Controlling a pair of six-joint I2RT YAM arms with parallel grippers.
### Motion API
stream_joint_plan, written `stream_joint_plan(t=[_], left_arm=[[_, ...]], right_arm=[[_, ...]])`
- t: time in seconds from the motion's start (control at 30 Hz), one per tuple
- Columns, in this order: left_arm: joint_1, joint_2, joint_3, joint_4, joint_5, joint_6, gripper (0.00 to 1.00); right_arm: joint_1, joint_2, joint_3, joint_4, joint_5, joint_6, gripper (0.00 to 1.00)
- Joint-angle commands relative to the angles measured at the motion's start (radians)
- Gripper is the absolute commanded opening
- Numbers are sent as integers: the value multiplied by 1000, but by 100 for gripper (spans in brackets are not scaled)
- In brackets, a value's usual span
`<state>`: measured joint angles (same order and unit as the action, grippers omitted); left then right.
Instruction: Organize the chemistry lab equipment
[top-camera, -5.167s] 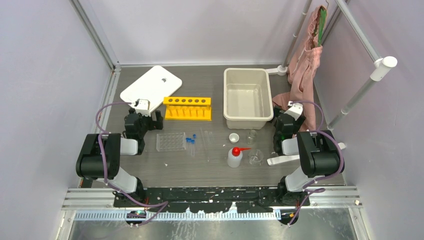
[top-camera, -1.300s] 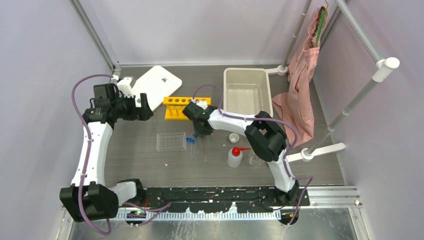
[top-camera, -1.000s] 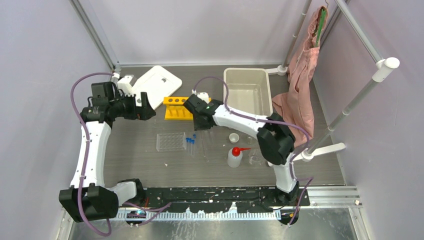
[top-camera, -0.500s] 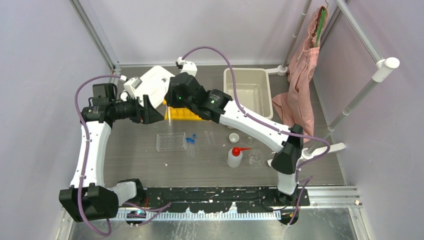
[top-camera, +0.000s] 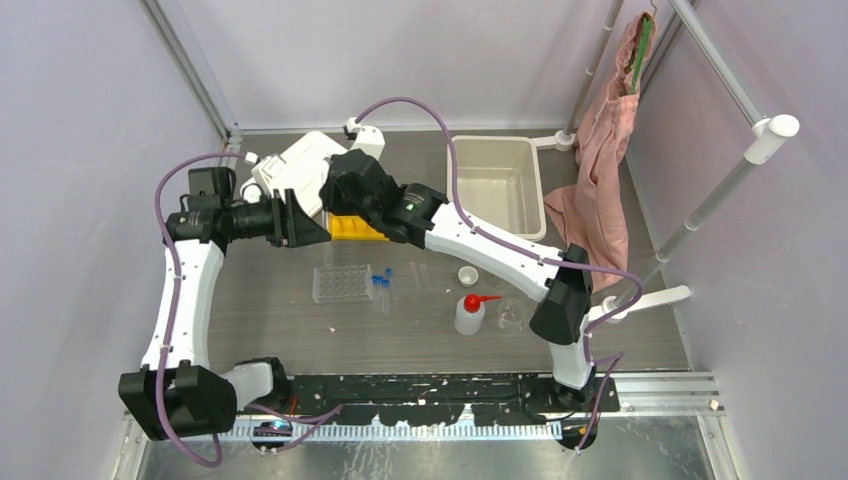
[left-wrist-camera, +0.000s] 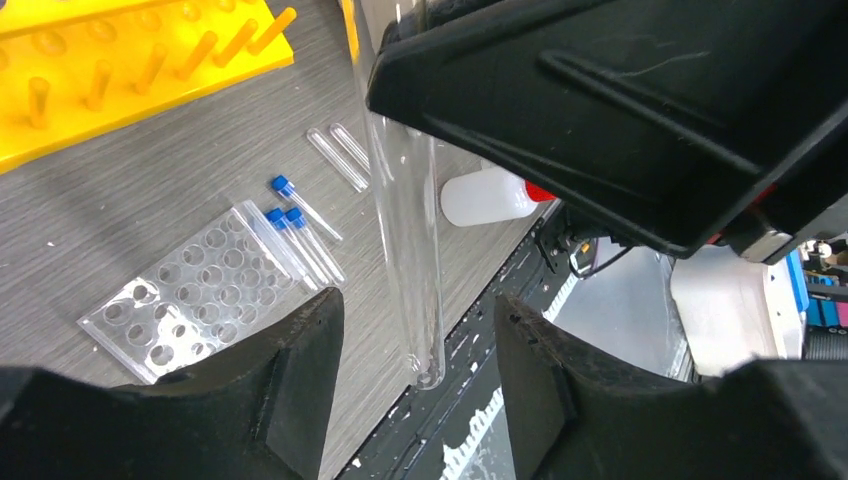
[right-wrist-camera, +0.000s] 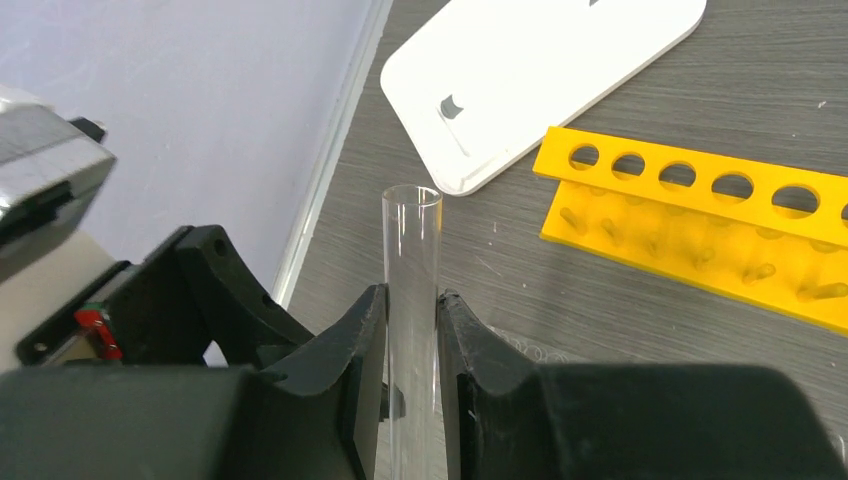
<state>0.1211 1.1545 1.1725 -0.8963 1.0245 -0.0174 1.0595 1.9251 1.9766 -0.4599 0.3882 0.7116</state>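
My right gripper (right-wrist-camera: 411, 295) is shut on a clear glass tube (right-wrist-camera: 412, 250), held upright in the air above the yellow rack (top-camera: 358, 229). The tube's rounded lower end (left-wrist-camera: 405, 230) hangs between the fingers of my left gripper (left-wrist-camera: 418, 308), which is open with a gap on each side. On the table lie the clear tray (top-camera: 341, 283), blue-capped vials (top-camera: 381, 283), two more glass tubes (top-camera: 415, 275), a tiny white cup (top-camera: 467, 275), the white squeeze bottle (top-camera: 468, 313) with red spout, and small beakers (top-camera: 512, 315).
A white bin (top-camera: 452, 190) stands at the back right, and a flat white lid (top-camera: 300, 165) lies at the back left. A pink cloth (top-camera: 600, 150) hangs at the right beside the white pole stand (top-camera: 700, 215).
My right arm lifted the tube off the table and carried it left and up to my left gripper. The left jaws have narrowed around the tube's lower end.
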Motion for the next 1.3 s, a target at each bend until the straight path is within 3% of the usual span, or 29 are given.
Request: stream_joint_plan(t=[0.0,0.23,0.5,0.57,0.6,0.7,0.77,1.03,1.27], left_arm=[[6,5,-13,31,50,-17,56],[5,24,-30,33,47,-10,40],[5,26,-42,52,51,-3,12],[5,25,-48,55,51,2,7],[6,24,-49,56,49,6,5],[5,19,-51,47,37,35,2],[5,15,-50,38,27,64,1],[5,-34,-67,22,-1,175,0],[5,-58,-77,5,3,218,0]], right_arm=[[9,-22,49,98,30,21,2],[9,-20,45,115,17,35,2],[9,-26,34,129,2,39,2],[8,-26,37,126,-23,49,8],[6,-24,45,107,-35,52,16],[-10,2,123,-24,-96,45,41],[-23,28,186,-141,-151,29,51],[-79,76,263,-300,-425,-17,55],[-100,116,358,-356,-481,-27,53]])
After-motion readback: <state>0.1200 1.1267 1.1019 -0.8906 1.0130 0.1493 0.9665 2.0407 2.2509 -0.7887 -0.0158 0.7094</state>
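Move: Between the left hand's half-open fingers stands the lower part of the large glass tube, its middle some 4 cm ahead of and 4 cm above that hand. The right hand still pinches the tube higher up, with its middle about 3 cm back and 2 cm below. From the left hand, the clear well plate lies almost straight beneath, about 26 cm down, 1 cm ahead and 2 cm right. The yellow rack is some 16 cm ahead and 8 cm right, the blue-capped tubes 1 cm ahead and 10 cm right, both near table level. Sinking about 1.5 cm, the left hand closes its fingers on the tube just above its lower end while the right keeps its pinch on the upper part and rises about 1 cm. With the left gripping, the right opens, draws back some 2 cm, then lowers nearly 3 cm, tipping down and turning counter-clockwise about 20 degrees in all; the left eases down another centimetre. ##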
